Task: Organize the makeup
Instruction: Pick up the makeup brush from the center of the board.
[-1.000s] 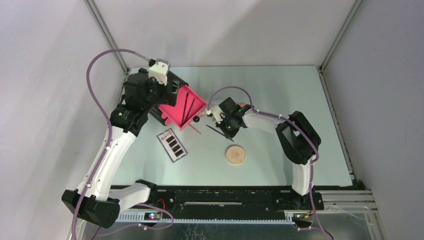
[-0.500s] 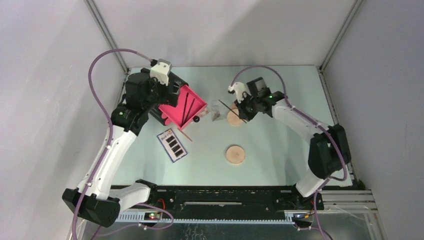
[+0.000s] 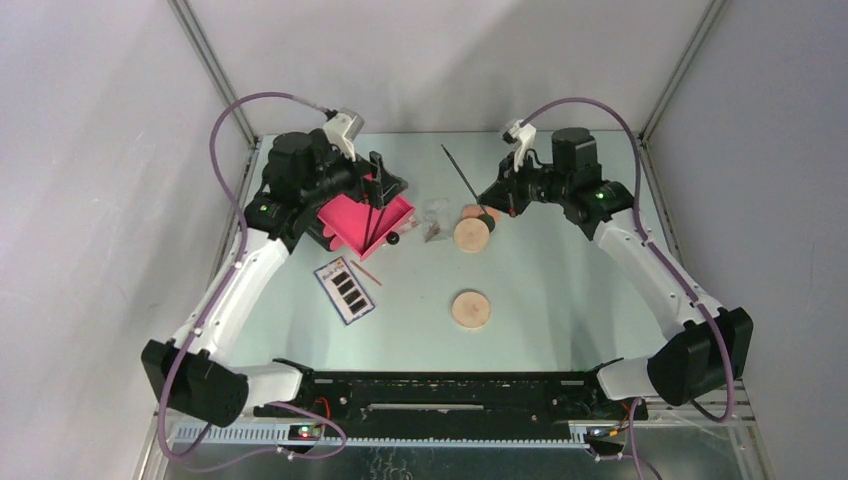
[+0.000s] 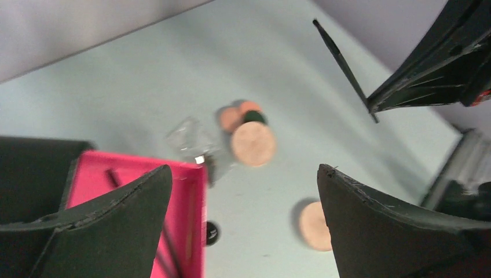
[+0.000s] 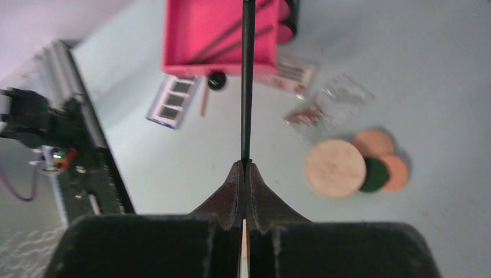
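My right gripper (image 3: 497,192) is shut on a thin black stick (image 3: 459,171) and holds it in the air over the far middle of the table; in the right wrist view the stick (image 5: 248,81) rises straight from the shut gripper (image 5: 245,165). Below lie a tan disc (image 3: 471,235), peach rounds (image 5: 373,143) and a dark-green round (image 5: 373,175). A second tan disc (image 3: 470,309) lies nearer. My left gripper (image 3: 385,186) stands open and empty above the pink drawer (image 3: 350,222), which holds thin sticks. The palette (image 3: 344,290) and a pink stick (image 3: 368,272) lie near it.
A clear packet (image 3: 435,212) lies between the drawer and the tan disc. A small black knob (image 3: 393,238) sticks out at the middle of the drawer's front. The black box is mostly hidden under my left arm. Grey walls close in the table's back and sides.
My right gripper closed on the black stick beside the drawer, then lifted it up and away toward the far right. My left gripper shifted right, over the drawer's far edge.
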`<state>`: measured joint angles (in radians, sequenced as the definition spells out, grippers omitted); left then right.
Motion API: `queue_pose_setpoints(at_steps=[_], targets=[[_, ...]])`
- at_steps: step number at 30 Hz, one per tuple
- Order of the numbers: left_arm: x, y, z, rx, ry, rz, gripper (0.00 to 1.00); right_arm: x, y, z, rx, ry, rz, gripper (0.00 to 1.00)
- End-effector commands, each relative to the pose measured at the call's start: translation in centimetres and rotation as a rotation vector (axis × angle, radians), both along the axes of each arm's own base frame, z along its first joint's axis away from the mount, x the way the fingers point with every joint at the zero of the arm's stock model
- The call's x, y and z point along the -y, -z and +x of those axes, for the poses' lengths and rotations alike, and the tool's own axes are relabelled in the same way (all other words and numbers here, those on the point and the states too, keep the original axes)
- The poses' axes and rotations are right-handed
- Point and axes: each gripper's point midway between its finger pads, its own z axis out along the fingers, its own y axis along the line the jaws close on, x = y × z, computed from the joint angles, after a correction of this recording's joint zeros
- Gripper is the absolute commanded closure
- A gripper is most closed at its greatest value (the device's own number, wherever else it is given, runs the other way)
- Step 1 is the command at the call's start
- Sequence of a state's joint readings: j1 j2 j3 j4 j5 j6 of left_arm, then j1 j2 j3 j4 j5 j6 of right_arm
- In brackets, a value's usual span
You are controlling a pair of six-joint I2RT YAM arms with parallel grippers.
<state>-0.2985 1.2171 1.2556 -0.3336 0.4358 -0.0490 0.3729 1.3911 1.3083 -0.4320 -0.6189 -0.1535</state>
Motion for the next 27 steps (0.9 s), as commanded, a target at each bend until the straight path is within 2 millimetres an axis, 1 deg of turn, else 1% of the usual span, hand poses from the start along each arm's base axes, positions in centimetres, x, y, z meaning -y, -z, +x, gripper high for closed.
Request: queue_pose_setpoints(at_steps=[1,4,6,11,15,18,22,25,27], targets=[[4.6,-3.8,-1.3,-0.055,0.215,-0.275,0.00,-1.7,-7.3,-2.0,-0.017,-0.114,0.247,1.00],[6.5,-5.2,-1.7,-0.068,0.288,-0.366,0.01,-2.1,-9.0,-2.8,-0.083,-0.159,0.337,1.00],[7.7,-5.9,-2.3,-0.064,0.333,-0.398,0.03,-2.4,-9.8,-3.2,-0.116,-0.181,0.377,1.00],[10.6,-6.8,-3.7,-0.083,0.410,-0.470,0.08,-3.1,-10.7,-4.1,-0.175,-0.232,0.432,1.00],[12.2,-7.1,-3.9,-0.121,0.444,-0.523,0.15,-3.7,-11.1,-4.6,-0.207,-0.272,0.456,1.00],[13.0,-7.1,-3.9,-0.144,0.477,-0.552,0.27,-4.1,-10.8,-4.9,-0.220,-0.287,0.454,1.00],[13.5,-6.7,-4.0,-0.166,0.500,-0.567,0.41,-4.3,-10.4,-4.9,-0.232,-0.294,0.455,1.00],[13.7,-6.6,-4.1,-0.172,0.520,-0.574,0.56,-4.3,-10.1,-4.8,-0.236,-0.293,0.452,1.00],[13.8,-6.7,-4.2,-0.174,0.531,-0.578,0.70,-4.4,-9.9,-4.7,-0.241,-0.294,0.451,1.00]])
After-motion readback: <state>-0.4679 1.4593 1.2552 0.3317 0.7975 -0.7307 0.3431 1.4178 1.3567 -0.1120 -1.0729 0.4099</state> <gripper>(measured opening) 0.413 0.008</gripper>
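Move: The brush is already in the right gripper, its middle about 14 cm to the left gripper's right, 1 cm ahead and level in height. The pink drawer lies some 11 cm ahead of the left gripper, 6 cm to its left and 28 cm below; the clear bag about 13 cm ahead, 8 cm right and 30 cm below. From the right gripper, the brush's middle is roughly 2 cm ahead, 4 cm left and 5 cm up, the left gripper 1 cm ahead, 18 cm left and 5 cm up. Bring the left gripper about 13 cm to the right and some 5 cm up to the standing brush, turning it clockwise with its left side dropping, and draw the jaws more than halfway in around the shaft above the right fingertips. Meanwhile keep the brush pinched in the right gripper and lift it about 9 cm, easing it back and left towards the left gripper, then hold it nearly still. ##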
